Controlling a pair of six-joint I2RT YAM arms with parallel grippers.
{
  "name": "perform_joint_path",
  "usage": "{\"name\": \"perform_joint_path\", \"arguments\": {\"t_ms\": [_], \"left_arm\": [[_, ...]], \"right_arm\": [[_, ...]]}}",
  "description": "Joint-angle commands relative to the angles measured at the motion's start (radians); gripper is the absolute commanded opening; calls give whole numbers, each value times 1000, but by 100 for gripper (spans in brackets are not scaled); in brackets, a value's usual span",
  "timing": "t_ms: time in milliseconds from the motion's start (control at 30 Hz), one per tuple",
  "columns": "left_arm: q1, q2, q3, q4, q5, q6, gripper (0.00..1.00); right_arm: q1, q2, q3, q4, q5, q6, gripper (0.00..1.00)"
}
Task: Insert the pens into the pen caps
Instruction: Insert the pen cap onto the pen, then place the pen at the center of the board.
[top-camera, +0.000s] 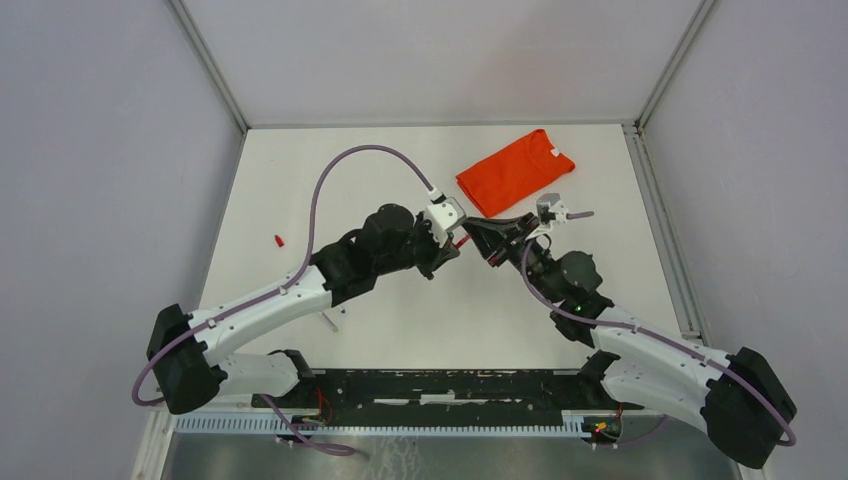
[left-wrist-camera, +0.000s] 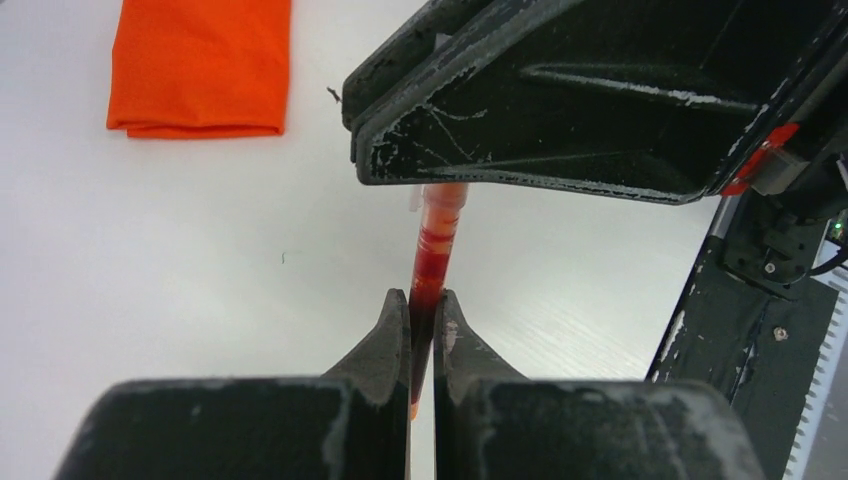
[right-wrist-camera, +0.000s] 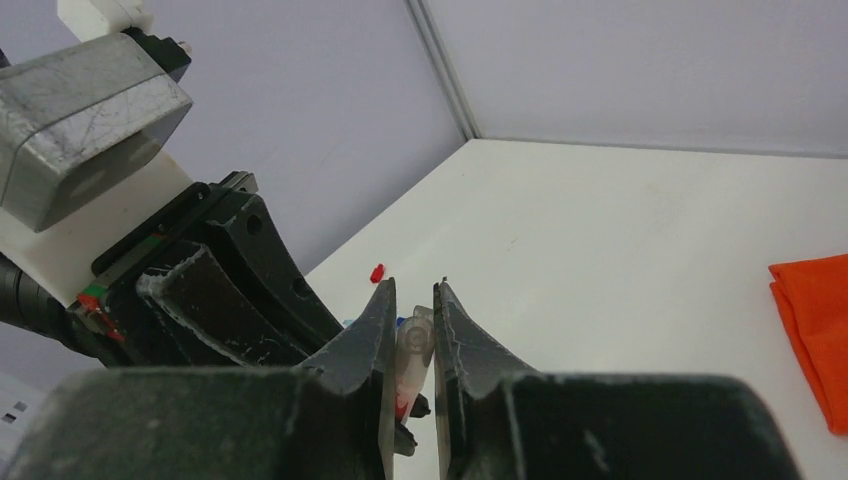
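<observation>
My left gripper (top-camera: 447, 250) (left-wrist-camera: 421, 295) is shut on a red pen (left-wrist-camera: 432, 250) and holds it above the table. The pen's far end reaches under the right gripper's finger. My right gripper (top-camera: 478, 232) (right-wrist-camera: 414, 285) is shut on the translucent end of the same pen, with red showing below it. The two grippers meet tip to tip at the table's middle, with the red pen (top-camera: 462, 241) between them. A loose red cap (top-camera: 279, 240) (right-wrist-camera: 377, 272) lies on the table to the left. A small blue bit (right-wrist-camera: 401, 322) shows behind my right fingers.
A folded orange shirt (top-camera: 515, 170) (left-wrist-camera: 200, 65) lies at the back, just behind the grippers. A slim white stick-like thing (top-camera: 331, 320) lies beside the left arm. A black base rail (top-camera: 450, 385) runs along the near edge.
</observation>
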Motion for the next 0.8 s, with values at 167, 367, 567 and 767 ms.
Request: {"name": "perform_joint_path", "arguments": {"t_ms": [167,367,567,767], "left_arm": [[22,-72,157,748,-23,-64,2],[20,-72,153,698,3,-53,2],[22,-126,92,608,-2,-36,2],[21,-177,40,558,-46,-52,2]], "right_arm": [[69,6,-174,-308,77,-34,0],[61,-46,-35,-410,82,-64,25],[40,-195,202,-517,205,-223,52],[40,-286,309,-527,204,-338,57]]}}
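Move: The pen cap is already over the red pen's upper end and pinched between the right fingers, about 3 cm ahead of the left hand, 4 cm to its right and 4 cm above. From the right hand, the pen's middle, held by the left fingers, lies some 2 cm back, 3 cm left and 3 cm below. Down on the table, the orange cloth lies roughly 35 cm ahead of the left hand and 19 cm to its right. With the capped pen still gripped between them, both hands first shift together a couple of centimetres to the robot's right and ease upward, then the right fingers open wide and let go of the cap while that hand climbs to some 10 cm up and drifts on to the right. The left hand keeps its pinch on the pen and rises faster, about 17 cm in all, tipping its fingertips up some 35 degrees so the pen comes clear of the open right fingers. ##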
